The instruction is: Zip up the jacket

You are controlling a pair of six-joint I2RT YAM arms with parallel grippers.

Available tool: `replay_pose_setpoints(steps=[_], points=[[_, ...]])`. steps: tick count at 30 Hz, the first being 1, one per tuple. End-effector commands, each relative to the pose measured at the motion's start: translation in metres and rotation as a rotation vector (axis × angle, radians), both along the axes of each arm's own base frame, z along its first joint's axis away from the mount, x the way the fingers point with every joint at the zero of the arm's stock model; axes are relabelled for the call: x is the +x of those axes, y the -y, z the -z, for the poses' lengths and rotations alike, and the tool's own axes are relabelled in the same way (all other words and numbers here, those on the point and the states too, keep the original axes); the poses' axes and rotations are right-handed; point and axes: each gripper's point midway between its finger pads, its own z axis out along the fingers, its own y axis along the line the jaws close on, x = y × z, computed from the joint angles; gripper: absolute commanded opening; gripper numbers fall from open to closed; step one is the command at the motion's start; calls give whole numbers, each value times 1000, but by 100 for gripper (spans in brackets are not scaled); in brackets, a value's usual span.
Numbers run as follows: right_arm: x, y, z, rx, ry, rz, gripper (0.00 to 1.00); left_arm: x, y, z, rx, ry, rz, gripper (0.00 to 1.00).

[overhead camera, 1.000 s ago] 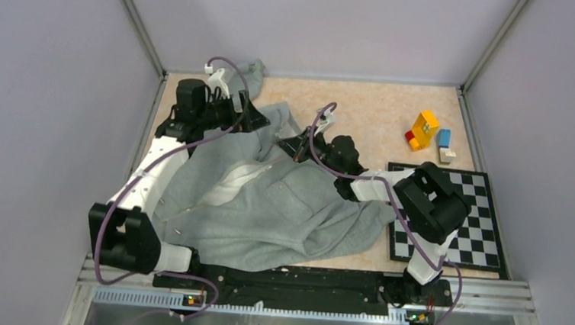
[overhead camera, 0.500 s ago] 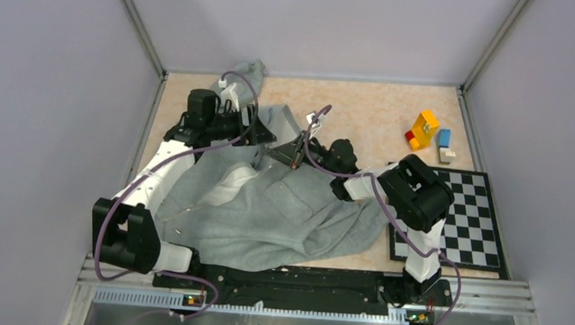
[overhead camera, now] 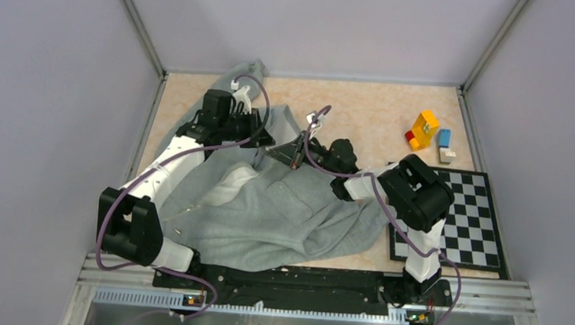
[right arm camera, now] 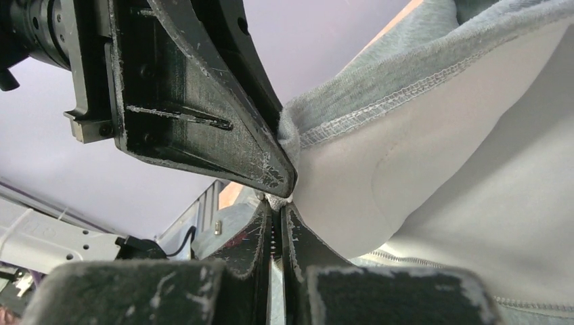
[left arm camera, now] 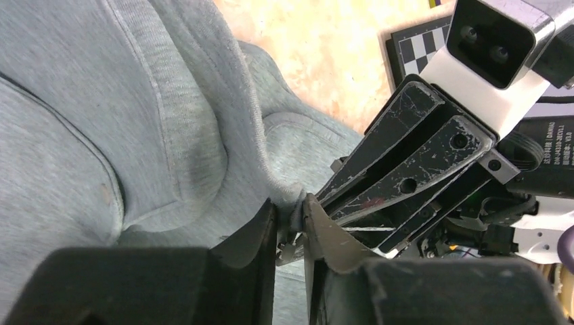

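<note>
The light grey jacket [overhead camera: 281,208] lies rumpled over the left and middle of the table, with its white lining [overhead camera: 229,183] showing. My left gripper [overhead camera: 262,136] and right gripper [overhead camera: 291,152] meet tip to tip at the jacket's raised far edge. In the left wrist view the left gripper [left arm camera: 290,220] is shut on a fold of the jacket [left arm camera: 135,122], with a small metal zipper part [left arm camera: 290,252] between its fingers. In the right wrist view the right gripper [right arm camera: 276,213] is shut on the jacket's edge [right arm camera: 379,101], beside the lining [right arm camera: 460,169] and zipper teeth [right arm camera: 399,259].
A black-and-white chessboard [overhead camera: 473,221] lies at the right under the right arm's elbow. A yellow and red toy block stack [overhead camera: 423,131] and a blue and white block [overhead camera: 444,146] stand behind it. Grey walls close in the table on three sides.
My left gripper has moved right along the jacket's far edge until it meets the right gripper. The right gripper shifted slightly left and its elbow drew in. The fabric between them has bunched.
</note>
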Motion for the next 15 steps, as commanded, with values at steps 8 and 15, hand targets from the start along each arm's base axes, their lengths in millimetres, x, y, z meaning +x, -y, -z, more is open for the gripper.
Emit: replay_pose_setpoints(steps=[8,15], points=[[7,11,-9,-77,114,134,32,10,-5,-18,-8,-11,-104,0],[3,16,0,-457,380,410,61,6,-18,-15,-2,-177,-275,0]])
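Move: The jacket's lifted front edge already lies between the left hand's half-open fingers, practically at the hand point, and its zip tape end sits in the right hand's shut fingertips. The other front's zip edge, still lying flat, is about 6 cm back from the left hand, straight in line sideways and roughly 12 cm lower. The exposed white lining is some 11 cm back, 9 cm to the left hand's left, about 13 cm below. The jacket's lifted front edge passes from hand to hand: the left fingers shut on it just above the right fingertips, then swing about 10 degrees counter-clockwise and ease some 1 cm left. Once they are shut, the right fingers open to over half, and that hand drops about 2 cm and a little to its right, away from the edge, its fingertips tipping down and turning clockwise by some 20 degrees overall. ##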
